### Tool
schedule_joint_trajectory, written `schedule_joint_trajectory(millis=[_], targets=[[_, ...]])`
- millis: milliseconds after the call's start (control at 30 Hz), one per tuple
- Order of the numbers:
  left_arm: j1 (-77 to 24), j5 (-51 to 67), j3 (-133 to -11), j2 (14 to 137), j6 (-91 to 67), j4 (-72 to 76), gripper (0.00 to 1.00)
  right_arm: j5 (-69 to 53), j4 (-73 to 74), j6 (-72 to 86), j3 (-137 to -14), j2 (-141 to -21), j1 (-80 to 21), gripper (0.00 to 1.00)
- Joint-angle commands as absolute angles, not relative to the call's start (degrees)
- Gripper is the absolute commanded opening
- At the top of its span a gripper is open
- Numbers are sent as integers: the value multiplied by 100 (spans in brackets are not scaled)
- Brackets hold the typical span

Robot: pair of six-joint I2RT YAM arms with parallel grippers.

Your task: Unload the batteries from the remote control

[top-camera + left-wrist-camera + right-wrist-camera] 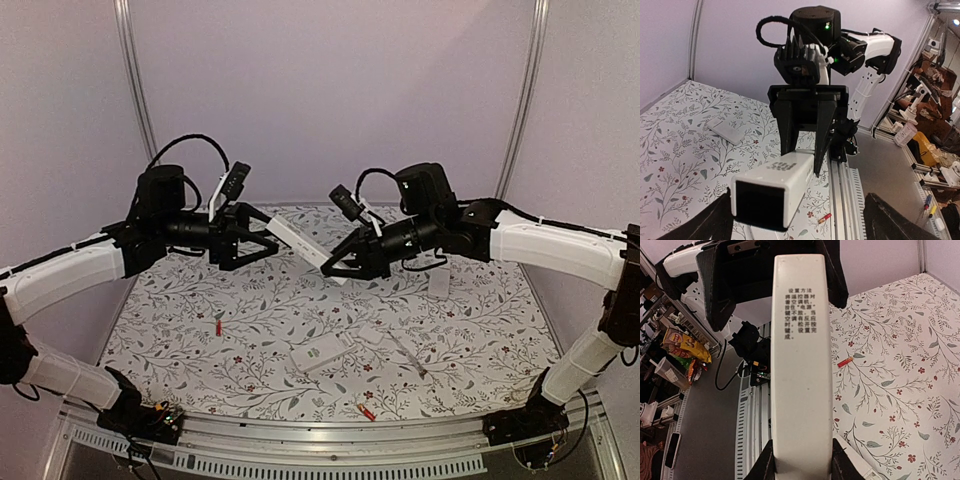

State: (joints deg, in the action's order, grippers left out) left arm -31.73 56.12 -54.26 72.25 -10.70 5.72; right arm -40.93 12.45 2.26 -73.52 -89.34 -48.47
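A long white remote control [305,246] hangs in the air between both arms. My right gripper [342,266] is shut on its lower end; in the right wrist view the fingers [765,465] press both sides of the remote control [801,365]. My left gripper [268,232] stands open around the upper end. In the left wrist view its jaws stand wide on either side of the remote control's dark end [765,200]. On the table lie two batteries, a red one [218,327] [845,362] on the left and an orange-red one [366,411] [824,217] near the front rail.
A white flat remote [325,352] and a thin white piece [388,342] lie on the floral cloth below the grippers. Another white piece [438,283] rests under the right arm. The metal rail [320,440] runs along the near edge.
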Motion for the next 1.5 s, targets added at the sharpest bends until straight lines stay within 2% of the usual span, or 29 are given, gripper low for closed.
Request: schedule_joint_trajectory(millis=[0,67,167,300,633,1033,1067,1167,1267,1367,1400,1467], targets=[[-3253,5734,-5357,7361,-1121,678,86,-4227,1458,63,-7615,-9068,-4921,0],[-3254,5730,-5381,7396,-1115,643,81,-4287,1466,63,-7641,-9085,-4930,0],[-3257,5777,-5413,7447,-1129,633,64,-4324,1513,62,-7688,-9120,-4949,0],[-3254,5824,-5416,7479,-1133,633,53,-4301,1570,65,-7708,-9154,-4959,0],[-3253,5861,-5458,7582,-1186,624,50,-4362,1761,-161,-7777,-9255,-4966,0],[-3261,5956,-5458,7567,-1089,607,1,-3986,1470,-76,-7612,-9095,-4964,1],[-3266,5939,-5454,7538,-1071,599,0,-3925,1374,-39,-7551,-9026,-4955,9],[-3266,5825,-5409,7438,-1050,631,0,-3696,963,340,-7282,-8809,-4859,43],[-3276,5528,-5185,7100,-1091,1014,0,-3291,137,1136,-6712,-8501,-4640,67],[-3357,4818,-4887,6675,-933,1338,0,-2825,-1095,2500,-5936,-8077,-4342,84],[-3403,4583,-4807,6534,-842,1395,0,-2671,-1345,2879,-5716,-7950,-4311,87],[-3493,4154,-4618,6302,-673,1516,0,-2528,-1649,3745,-5452,-7850,-4307,88]])
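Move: The white remote, already pinched by its right end in the right gripper, has its middle about 6 cm left of that hand and 4 cm ahead. From the open left gripper, which already straddles its other end, the middle lies some 7 cm right and 3 cm back, about level. Some 28 cm below the right hand, the opened remote lies about 2 cm left and 6 cm back, the loose cover roughly 10 cm right and 1 cm back. Lower the left gripper about 2 cm while its fingers close in steps until they pinch the remote's left end; let the right one, still gripping, sink equally and ease slightly back. Once the left has hold, open the right fingers, release the other end and pull away forward and to the right, about 6 cm, turning some 20 degrees clockwise. ##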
